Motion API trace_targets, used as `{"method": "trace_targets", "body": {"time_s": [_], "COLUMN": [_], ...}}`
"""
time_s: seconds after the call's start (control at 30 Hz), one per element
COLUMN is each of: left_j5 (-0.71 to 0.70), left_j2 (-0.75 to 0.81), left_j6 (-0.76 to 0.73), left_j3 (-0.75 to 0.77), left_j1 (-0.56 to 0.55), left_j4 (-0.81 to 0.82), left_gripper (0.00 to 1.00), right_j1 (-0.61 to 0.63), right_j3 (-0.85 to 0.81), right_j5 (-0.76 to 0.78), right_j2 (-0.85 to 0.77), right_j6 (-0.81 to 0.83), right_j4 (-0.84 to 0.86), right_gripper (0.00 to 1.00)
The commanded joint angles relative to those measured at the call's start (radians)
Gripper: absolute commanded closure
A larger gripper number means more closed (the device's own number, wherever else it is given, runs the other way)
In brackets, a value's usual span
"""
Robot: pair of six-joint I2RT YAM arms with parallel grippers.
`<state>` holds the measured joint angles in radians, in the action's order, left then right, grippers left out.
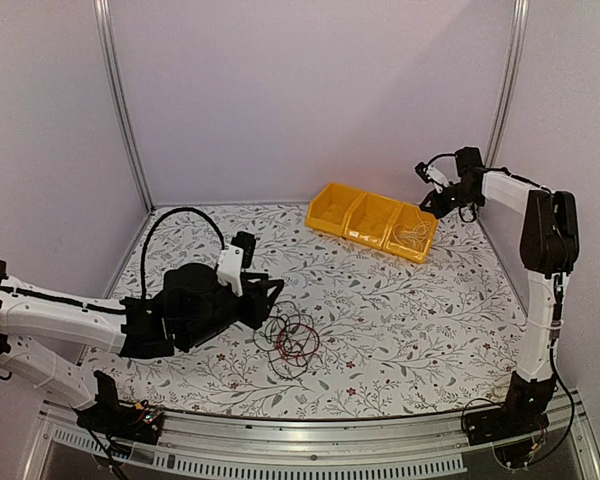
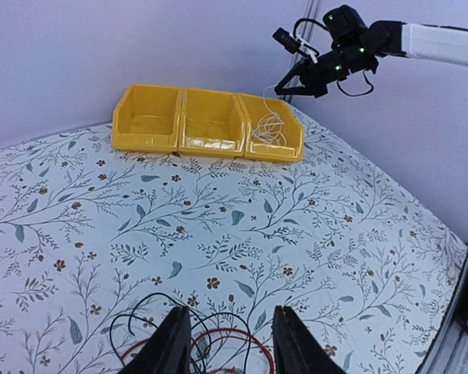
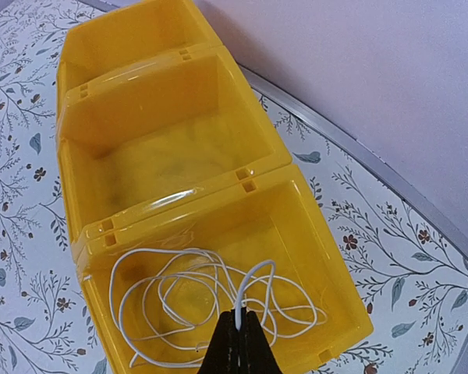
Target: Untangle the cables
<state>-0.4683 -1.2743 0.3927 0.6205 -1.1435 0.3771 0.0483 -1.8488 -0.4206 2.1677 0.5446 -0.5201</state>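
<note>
A small tangle of black and red cables (image 1: pixel 292 342) lies on the floral table just right of my left gripper (image 1: pixel 273 292). In the left wrist view the tangle (image 2: pixel 218 343) lies between and under the fingers (image 2: pixel 171 347), and my left gripper (image 2: pixel 230 343) is open. A white cable (image 3: pixel 195 300) lies coiled in the right-hand compartment of the yellow bin (image 3: pixel 327 257). My right gripper (image 3: pixel 239 327) is shut on one end of it above that compartment; it also shows in the top view (image 1: pixel 438 200) with the white cable (image 1: pixel 412 236).
The yellow three-compartment bin (image 1: pixel 340 205) stands at the back of the table, right of centre; its left and middle compartments look empty (image 3: pixel 125 47). White walls and metal posts (image 1: pixel 120 100) close the back and sides.
</note>
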Motion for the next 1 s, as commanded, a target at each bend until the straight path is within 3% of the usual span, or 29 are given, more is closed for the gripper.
{"method": "trace_targets", "body": {"time_s": [0.0,0.23,0.43,0.67,0.97], "left_j5": [-0.01,-0.013,-0.021,-0.031,0.009], "left_j2": [-0.005,-0.001,0.017,0.018,-0.076], "left_j6": [0.0,0.028,0.042,0.052,0.096], "left_j3": [0.007,-0.003,-0.023,-0.042,-0.023], "left_j1": [-0.013,-0.014,-0.015,-0.013,-0.014], "left_j4": [-0.023,-0.039,-0.035,-0.039,-0.056], "left_gripper": [0.63,0.63,0.63,0.62,0.6], "right_j1": [0.0,0.017,0.024,0.03,0.06], "right_j3": [-0.055,-0.04,-0.03,0.075,0.279], "right_j5": [-0.001,0.039,0.039,0.095,0.078], "right_j2": [0.061,0.077,0.028,-0.188,-0.454], "right_j6": [-0.029,-0.022,-0.027,-0.083,-0.086], "right_j4": [-0.052,-0.065,-0.113,-0.131,-0.038], "right_gripper": [1.0,0.98,0.74,0.49,0.4]}}
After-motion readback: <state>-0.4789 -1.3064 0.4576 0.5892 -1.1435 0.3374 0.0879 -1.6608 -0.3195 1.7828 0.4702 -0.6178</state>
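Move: The white cable, its end still pinched by the right hand, lies coiled in the right-hand compartment of the yellow bin, that compartment's middle about 4 cm ahead of the right hand, 3 cm left and 11 cm below. The empty middle compartment is roughly 8 cm ahead, 14 cm left and 10 cm below. For the left hand, the red-and-black tangle is about 4 cm ahead, 2 cm right and 18 cm below. The white cable's last end is lowered about 4 cm further towards the right compartment, and the right fingers open to a little over half and let it go. The right hand then pulls back and climbs quickly, some 14 cm up from its lowest point, away from the bin. Meanwhile the left hand, fingers still partly open, sinks about 3.5 cm towards the tangle without reaching it. ##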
